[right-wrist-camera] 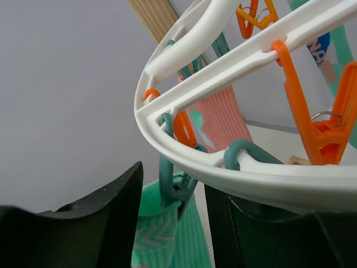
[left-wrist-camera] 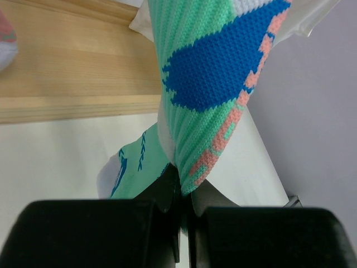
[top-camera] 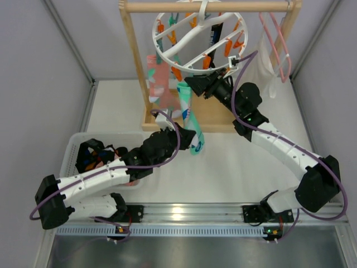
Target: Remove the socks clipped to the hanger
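Observation:
The white ring hanger (top-camera: 196,34) hangs from the rack's top bar with orange and teal clips. A pink sock (top-camera: 158,84) and a teal-mint sock (top-camera: 186,109) dangle from its near-left rim. My left gripper (top-camera: 190,139) is shut on the lower end of the teal-mint sock (left-wrist-camera: 212,72), its fingertips (left-wrist-camera: 167,187) pinching the fabric above the wooden base. My right gripper (top-camera: 193,85) sits at the ring's near edge. It stands open, its fingers (right-wrist-camera: 100,223) on either side of the teal clip (right-wrist-camera: 170,187) that holds the sock's cuff (right-wrist-camera: 159,234), below the ring (right-wrist-camera: 223,162).
The wooden rack frame (top-camera: 133,53) stands on a flat wooden base (left-wrist-camera: 72,67). A pink wire hanger (top-camera: 279,39) and a white cloth (top-camera: 268,70) hang at the right. A translucent bin (top-camera: 74,146) at the left holds dark socks (top-camera: 92,156).

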{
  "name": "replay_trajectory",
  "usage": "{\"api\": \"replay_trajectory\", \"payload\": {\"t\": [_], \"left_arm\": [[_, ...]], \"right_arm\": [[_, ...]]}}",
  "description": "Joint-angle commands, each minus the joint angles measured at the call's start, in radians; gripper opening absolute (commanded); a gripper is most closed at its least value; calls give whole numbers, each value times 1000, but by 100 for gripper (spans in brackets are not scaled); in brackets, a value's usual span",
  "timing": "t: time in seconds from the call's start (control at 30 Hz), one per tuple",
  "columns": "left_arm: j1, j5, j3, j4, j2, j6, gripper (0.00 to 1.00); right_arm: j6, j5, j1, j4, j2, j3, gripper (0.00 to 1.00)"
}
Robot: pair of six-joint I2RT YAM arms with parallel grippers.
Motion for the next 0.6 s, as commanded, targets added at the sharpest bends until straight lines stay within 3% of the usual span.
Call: {"api": "replay_trajectory", "payload": {"t": [0.0,0.07,0.33,0.37,0.57], "left_arm": [[1,27,37,6,-5,-15,0],[1,29,34,4,-6,-15,0],[1,39,31,4,-3,-16,0],[1,41,31,6,-5,-16,0],[1,33,16,6,-11,-18,0]], "right_arm": [[-3,-33,-14,90,13,45,45],[0,-36,-15,92,17,50,33],[9,-31,-14,87,19,59,14],[10,-31,-14,89,20,62,5],[25,-25,-15,86,13,67,0]]}}
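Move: The teal clip that holds the green sock sits practically between the right fingertips, about 1 cm ahead and 1 cm left, level with them. An orange clip hangs some 3 cm ahead and 4 cm left of the right hand, another about 5 cm ahead and 6 cm right; the pink sock is roughly 10 cm ahead, 10 cm left and 10 cm lower. From the left hand, the teal clip lies about 9 cm ahead, 1 cm left and 16 cm up. The teal clip is pinched between the right fingers, which close from about half open to under a third and then keep squeezing, while that hand stays almost in place under the hanger's near rim, settling only about half a centimetre down. Lower down, the left fingers keep the green sock gripped, practically still. ##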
